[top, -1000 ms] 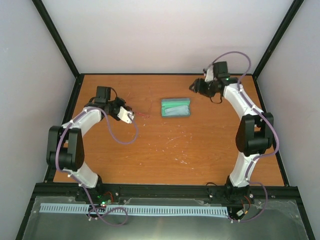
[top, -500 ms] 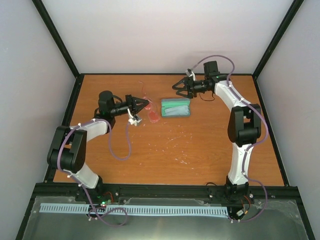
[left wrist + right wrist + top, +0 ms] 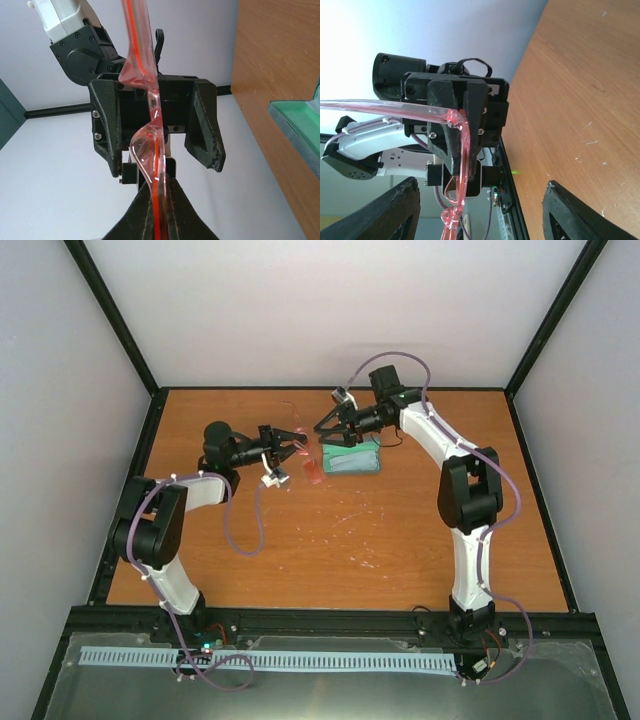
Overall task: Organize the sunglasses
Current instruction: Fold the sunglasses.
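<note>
The sunglasses [image 3: 311,469] hang in the air just left of the grey-blue case [image 3: 353,459], which lies open on the table. My left gripper [image 3: 297,441] is shut on their thin red frame [image 3: 159,210], and the pinkish lens [image 3: 144,148] sticks out from the closed jaws. My right gripper [image 3: 323,429] faces it, open, with its fingers [image 3: 204,125] spread either side of the glasses without touching. In the right wrist view the sunglasses [image 3: 463,150] sit ahead of the right gripper [image 3: 481,189], and one arm [image 3: 370,107] of the glasses runs off to the left.
The orange-brown table [image 3: 400,530] carries only the case, whose green edge [image 3: 300,125] shows in the left wrist view. A black frame rail [image 3: 330,618] runs along the near edge and pale walls close in the other sides.
The left gripper has lifted the sunglasses off the table and carried them right toward the case. The right arm has swung left over the case and now faces the left gripper.
</note>
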`<state>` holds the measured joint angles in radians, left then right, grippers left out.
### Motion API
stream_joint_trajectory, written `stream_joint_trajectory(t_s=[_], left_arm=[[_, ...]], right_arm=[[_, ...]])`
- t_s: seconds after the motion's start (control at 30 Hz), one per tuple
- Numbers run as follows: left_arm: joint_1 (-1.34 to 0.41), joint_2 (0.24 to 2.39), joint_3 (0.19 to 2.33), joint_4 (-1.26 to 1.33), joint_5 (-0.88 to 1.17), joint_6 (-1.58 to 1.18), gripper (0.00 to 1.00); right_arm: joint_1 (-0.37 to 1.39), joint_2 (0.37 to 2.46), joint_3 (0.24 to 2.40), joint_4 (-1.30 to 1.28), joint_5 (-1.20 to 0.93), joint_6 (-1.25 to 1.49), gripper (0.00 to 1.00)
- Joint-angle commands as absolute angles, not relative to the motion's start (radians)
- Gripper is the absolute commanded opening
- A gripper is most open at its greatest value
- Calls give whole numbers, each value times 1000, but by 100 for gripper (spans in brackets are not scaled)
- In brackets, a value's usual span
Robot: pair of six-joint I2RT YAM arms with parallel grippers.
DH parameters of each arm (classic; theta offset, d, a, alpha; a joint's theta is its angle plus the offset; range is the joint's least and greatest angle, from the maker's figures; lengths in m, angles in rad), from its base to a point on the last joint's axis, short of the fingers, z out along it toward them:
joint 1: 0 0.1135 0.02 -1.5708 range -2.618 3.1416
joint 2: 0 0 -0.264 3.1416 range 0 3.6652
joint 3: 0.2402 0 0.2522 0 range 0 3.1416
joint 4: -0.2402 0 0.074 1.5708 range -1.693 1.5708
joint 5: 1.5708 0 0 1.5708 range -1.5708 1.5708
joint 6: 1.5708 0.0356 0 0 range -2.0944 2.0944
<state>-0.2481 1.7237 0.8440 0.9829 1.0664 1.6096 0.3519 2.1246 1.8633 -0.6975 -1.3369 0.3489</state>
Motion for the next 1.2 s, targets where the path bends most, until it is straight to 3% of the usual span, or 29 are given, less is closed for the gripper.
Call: stream_joint_trajectory(t_s=[0.0, 0.17, 0.47, 0.77, 1.03, 1.17], left_arm=[[-258, 1745, 879, 1057, 1113, 1574, 5], [-262, 1764, 894, 1072, 1091, 1542, 5], [-268, 1800, 918, 1094, 1092, 1532, 6], [-270, 1833, 935, 1099, 1093, 1534, 6], [-270, 1845, 946, 1109, 1095, 1524, 6], [-270, 1848, 947, 1115, 1096, 1519, 6]], right_arm=[[365, 2119, 1864, -729, -1398, 303, 66], [375, 2086, 1824, -737, -1426, 285, 62], [409, 2064, 1812, -768, -1439, 254, 65], [421, 2051, 1787, -771, -1443, 259, 47], [436, 2070, 1798, -756, -1441, 282, 45], [446, 2080, 1806, -750, -1443, 287, 35]])
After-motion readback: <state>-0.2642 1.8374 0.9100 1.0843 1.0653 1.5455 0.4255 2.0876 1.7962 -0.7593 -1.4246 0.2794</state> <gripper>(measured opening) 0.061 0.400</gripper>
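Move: The left hand holds the red sunglasses in the air. The middle of their front lies about 6 cm back and 2 cm left of the right hand, roughly level with it, and some 4 cm back and 2 cm right of the left hand. From the right hand, the open green case is about 7 cm ahead, 7 cm right and 23 cm below, on the table. Right hand eases back about 5 cm and slightly left to the held sunglasses' front, its open fingers narrowing. ##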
